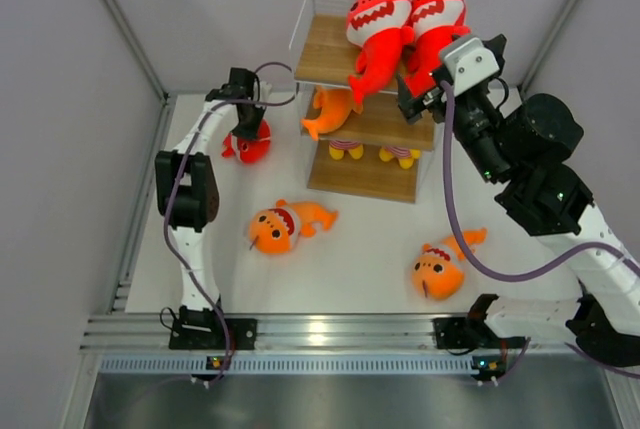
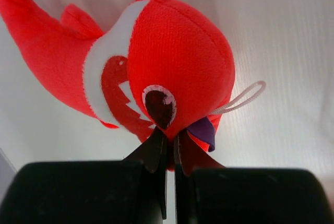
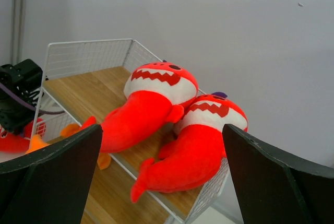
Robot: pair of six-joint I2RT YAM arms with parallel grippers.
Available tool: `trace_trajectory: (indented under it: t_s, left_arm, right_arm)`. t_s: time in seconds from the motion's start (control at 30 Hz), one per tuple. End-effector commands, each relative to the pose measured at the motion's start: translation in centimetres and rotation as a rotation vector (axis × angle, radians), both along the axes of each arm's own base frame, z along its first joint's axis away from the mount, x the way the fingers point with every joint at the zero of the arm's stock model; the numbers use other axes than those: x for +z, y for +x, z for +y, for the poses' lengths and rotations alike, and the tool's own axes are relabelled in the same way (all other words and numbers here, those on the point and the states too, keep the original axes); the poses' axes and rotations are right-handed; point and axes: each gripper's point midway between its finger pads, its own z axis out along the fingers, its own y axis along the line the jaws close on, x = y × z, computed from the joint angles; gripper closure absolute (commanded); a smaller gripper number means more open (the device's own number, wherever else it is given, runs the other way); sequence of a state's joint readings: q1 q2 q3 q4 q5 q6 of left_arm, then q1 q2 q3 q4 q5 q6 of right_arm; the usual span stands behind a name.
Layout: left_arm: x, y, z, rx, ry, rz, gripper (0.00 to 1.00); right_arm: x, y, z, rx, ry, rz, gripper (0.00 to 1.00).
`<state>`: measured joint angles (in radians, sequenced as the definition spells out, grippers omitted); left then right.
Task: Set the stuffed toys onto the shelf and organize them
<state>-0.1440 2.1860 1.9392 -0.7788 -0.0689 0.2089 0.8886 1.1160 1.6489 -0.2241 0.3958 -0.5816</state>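
Two red sharks [image 1: 378,21] [image 1: 436,19] lie side by side on the top board of the shelf [image 1: 322,49]. An orange fish [image 1: 330,109] rests on the middle board. A third red shark [image 1: 250,145] lies on the table left of the shelf, and my left gripper [image 1: 244,121] is shut on it. In the left wrist view this gripper [image 2: 169,139] pinches a fold of the shark [image 2: 177,57] beside its eye. Two more orange fish [image 1: 285,226] [image 1: 440,271] lie on the table. My right gripper [image 1: 420,99] hangs open just off the shelf's right front, holding nothing and facing both sharks [image 3: 156,93] [image 3: 209,130].
Two small yellow striped things [image 1: 347,149] [image 1: 400,156] sit on the shelf's lowest board. Grey walls close in the table at the back and sides. A metal rail [image 1: 320,332] runs along the near edge at the arm bases.
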Motion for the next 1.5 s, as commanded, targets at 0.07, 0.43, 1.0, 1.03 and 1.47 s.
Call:
trace_trajectory:
  t_s: [0.07, 0.43, 1.0, 1.03, 1.47]
  left_arm:
    - [13.8, -3.8, 1.8, 0.141, -0.317, -0.234, 1.0]
    - [34.7, -22.5, 0.1, -0.049, -0.648, -0.684, 1.0]
    - [41.9, -35.9, -8.5, -0.5, -0.976, -0.599, 1.0]
    - [42.0, -36.0, -8.5, -0.504, -0.982, -0.593, 1.0]
    - [42.6, -37.5, -9.3, -0.578, -1.011, -0.565, 1.0]
  right_arm:
    - [1.0, -3.0, 2.2, 0.207, -0.005, -0.037, 0.01]
    - [0.6, -6.9, 9.5, 0.581, 0.03, -0.008, 0.02]
    - [-3.1, -11.6, 23.4, 0.966, -0.005, 0.013, 0.01]
    - [-3.2, -11.6, 23.9, 0.964, -0.007, 0.016, 0.01]
    - [-3.8, -9.4, 27.5, 0.861, 0.021, 0.139, 0.62]
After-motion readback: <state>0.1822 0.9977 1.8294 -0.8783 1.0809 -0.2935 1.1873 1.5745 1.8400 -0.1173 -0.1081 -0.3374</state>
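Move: The left hand already pinches the red toy, its middle about 3 cm left and 2 cm below. The open right gripper, which will meet it in the air, hangs some 25 cm back, 41 cm right and 47 cm up; an orange toy lies 25 cm back, 11 cm right, 5 cm lower. From the right hand, the red toy is 25 cm ahead, 44 cm left and 49 cm down; two shelved red toys sit 17 cm ahead, 7 cm left and 3 cm right, 7 cm lower. Left lifts the pinched red toy about 40 cm and back; right swings some 27 cm left, closing onto its head. ##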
